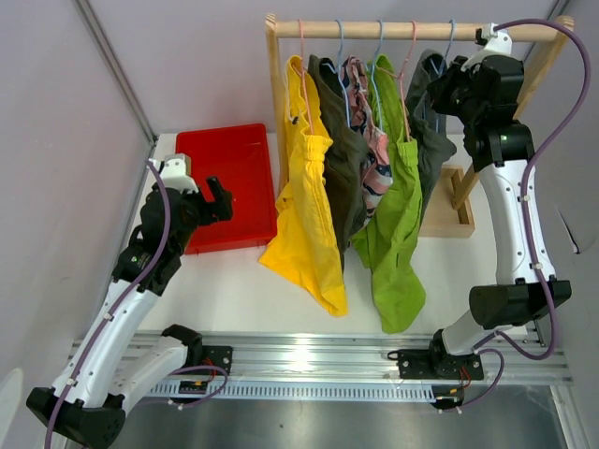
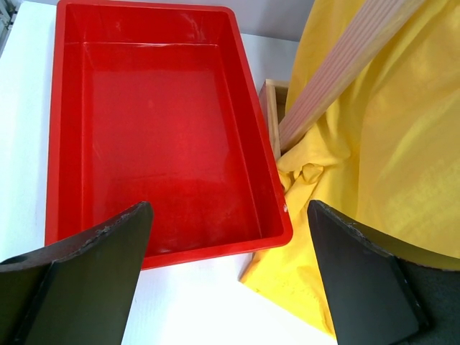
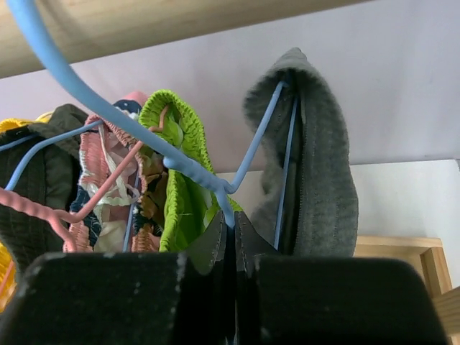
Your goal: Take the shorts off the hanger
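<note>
Five shorts hang on hangers from a wooden rail: yellow shorts, olive shorts, floral shorts, lime green shorts and grey shorts. My right gripper is up by the rail's right end. In the right wrist view the gripper is shut on the neck of the blue hanger that carries the grey shorts. My left gripper is open and empty, high over the red bin, with the yellow shorts just to its right.
The red bin lies left of the rack and holds nothing. The rack's wooden post and foot stand on the white table. Grey walls close in on both sides.
</note>
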Tool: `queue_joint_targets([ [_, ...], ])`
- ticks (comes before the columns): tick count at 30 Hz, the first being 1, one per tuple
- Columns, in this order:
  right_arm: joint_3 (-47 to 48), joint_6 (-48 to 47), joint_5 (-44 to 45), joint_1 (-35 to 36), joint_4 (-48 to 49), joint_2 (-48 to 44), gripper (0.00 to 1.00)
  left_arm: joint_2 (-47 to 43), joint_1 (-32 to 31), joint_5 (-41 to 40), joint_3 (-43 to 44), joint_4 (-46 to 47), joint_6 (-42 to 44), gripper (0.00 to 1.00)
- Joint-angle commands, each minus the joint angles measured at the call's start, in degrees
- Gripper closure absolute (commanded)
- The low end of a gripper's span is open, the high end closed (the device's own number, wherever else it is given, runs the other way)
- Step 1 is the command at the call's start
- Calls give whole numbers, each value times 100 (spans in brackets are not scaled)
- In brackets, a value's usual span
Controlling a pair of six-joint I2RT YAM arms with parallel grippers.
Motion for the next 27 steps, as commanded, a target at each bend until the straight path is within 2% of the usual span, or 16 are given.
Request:
queue_joint_targets([
  [1, 40, -25, 173, -4, 216, -146, 100, -90, -16, 336, 12, 203, 172, 4],
  [5, -30, -218, 673, -4, 137, -471, 100, -161, -59, 469, -58, 397, 339, 3],
  [8, -415, -376, 911, -13, 241, -953, 100, -38, -200, 504, 248, 345, 383, 2],
  [12, -970, -561, 1000, -101, 277, -1622, 100, 208, -717, 513, 767, 266, 410, 3],
  [15, -1181, -596, 1070, -171, 128, -2053, 100, 638, -1243, 478, 1496, 12, 576, 3],
  [16, -1199, -614, 1087, -180, 58, -2210, 100, 778, -1394, 330, 2098, -111, 725, 3],
  [18, -1200, -693, 1140, -189, -144, -2352, 100, 1209, -1806, 223, 2733, -409, 849, 2],
  [22, -1200, -798, 1307, -198, -373, -2730, 100, 1824, -2361, 451, 3834, -727, 937, 2],
  [23, -1200, -833, 1298, -206, -382, -2835, 100, 1956, -2484, 425, 4349, -867, 963, 2],
  [27, -1015, -825, 1237, -189, -601, -2871, 100, 2536, -2836, 661, 5013, -1053, 955, 1],
])
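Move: My right hand already pinches the blue hanger just under its hook. The grey shorts hang from it, their middle about 17 cm below and 3 cm ahead. The rod runs about 9 cm straight above, and the green shorts hang some 7 cm to the left, 3 cm nearer me and 20 cm below. From my empty left hand the grey shorts are roughly 19 cm ahead and 44 cm right, level in height; the yellow shorts are 13 cm ahead, 17 cm right, also level. I keep the blue hanger pinched in my right hand and haul it back about 16 cm, also some 7 cm right and a little up, turning slightly clockwise, with its hook still over the rod. Meanwhile my left hand, wide open, climbs about 20 cm and swings 17 cm right towards the grey shorts, turning some 30 degrees clockwise and tipping its fingers up. ##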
